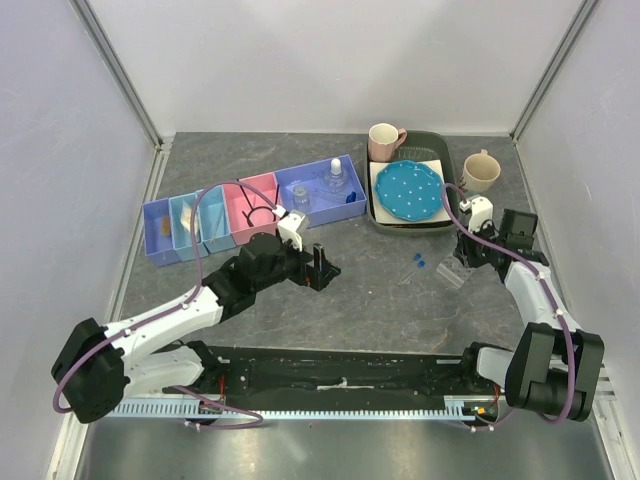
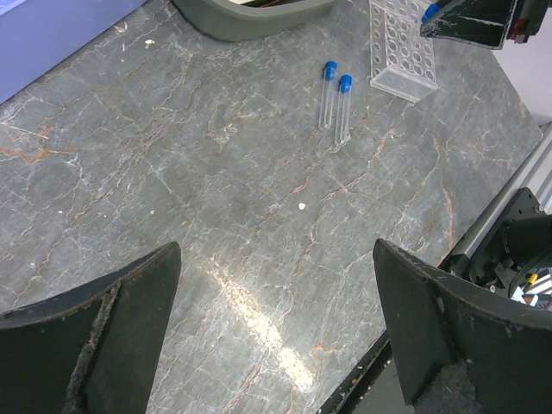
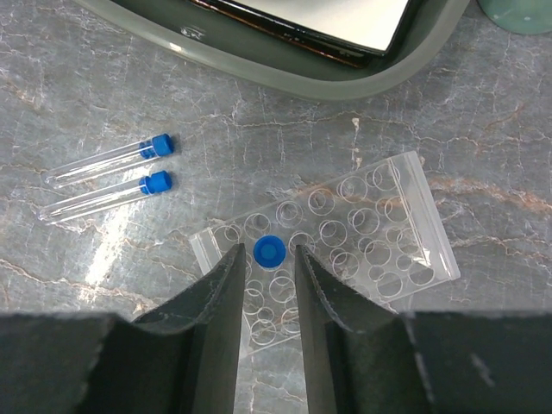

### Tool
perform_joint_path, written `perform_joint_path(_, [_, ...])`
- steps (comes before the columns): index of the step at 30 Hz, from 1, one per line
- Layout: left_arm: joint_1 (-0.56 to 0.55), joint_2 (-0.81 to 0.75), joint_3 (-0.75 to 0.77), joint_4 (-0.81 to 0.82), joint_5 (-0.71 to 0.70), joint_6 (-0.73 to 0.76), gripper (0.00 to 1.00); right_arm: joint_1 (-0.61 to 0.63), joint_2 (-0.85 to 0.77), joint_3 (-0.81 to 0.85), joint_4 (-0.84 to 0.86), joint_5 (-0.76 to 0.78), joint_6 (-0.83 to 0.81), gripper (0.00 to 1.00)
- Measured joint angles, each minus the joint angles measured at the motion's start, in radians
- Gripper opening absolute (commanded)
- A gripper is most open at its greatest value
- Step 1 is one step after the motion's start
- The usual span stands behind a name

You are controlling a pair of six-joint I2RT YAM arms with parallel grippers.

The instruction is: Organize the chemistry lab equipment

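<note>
My right gripper (image 3: 267, 250) hangs over the clear tube rack (image 3: 354, 226), its fingers slightly apart. A blue-capped vial (image 3: 270, 253) stands in the rack between the tips, with a small gap on each side. Two more blue-capped vials (image 3: 110, 178) lie side by side on the table left of the rack; they also show in the left wrist view (image 2: 335, 97) and the top view (image 1: 418, 262). My left gripper (image 1: 320, 268) is wide open and empty (image 2: 276, 252) over bare table, well left of the vials. The rack (image 1: 452, 272) lies under my right gripper (image 1: 466, 260).
A row of blue and pink bins (image 1: 165, 235) at the back left holds a clear beaker (image 1: 301, 201), a white-capped bottle (image 1: 336, 178) and a black wire loop (image 1: 255, 212). A dark tray (image 1: 440, 224) holds the dotted plate (image 1: 408, 190). Two mugs (image 1: 385, 140) (image 1: 480, 172) stand nearby.
</note>
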Motion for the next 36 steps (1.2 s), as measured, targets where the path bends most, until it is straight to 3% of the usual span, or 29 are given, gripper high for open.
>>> perform_joint_path(7, [0.0,0.032,0.0,0.016,0.027,0.0,0.97,-0.008,-0.019,0.002,-0.039,-0.002,-0.003,0.42])
perform_joint_path(14, [0.0,0.097,0.026,0.013,0.057,-0.001,0.92,-0.008,-0.019,0.089,-0.145,-0.07,-0.018,0.65])
perform_joint_path(23, [-0.011,0.384,0.299,-0.075,0.152,0.0,0.79,0.015,-0.019,0.244,-0.246,-0.167,-0.04,0.8])
perform_joint_path(36, [-0.116,0.909,0.855,-0.367,0.225,0.003,0.64,0.071,0.009,0.268,-0.257,-0.27,0.124,0.8])
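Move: The two capped test tubes lie together about 20 cm to the left hand's right, 5 cm ahead and some 15 cm below. From the right hand they lie roughly 10 cm left, 2 cm back and 8 cm below. Directly under the right hand, a third tube stands in the clear rack, whose middle is about 2 cm to that hand's right. The dark tray's middle is some 21 cm straight beyond the lying tubes. The right hand, its fingers already loose around the standing tube's cap, comes clear: it backs off slightly, rises about 8 cm, then shifts 6 to 7 cm left, opening wide and rolling slightly. Meanwhile the left hand sinks a little, then sweeps some 16 cm right and down towards the lying tubes, tipping its fingers down, swinging them clockwise and partly narrowing their gap, without touching yet. ##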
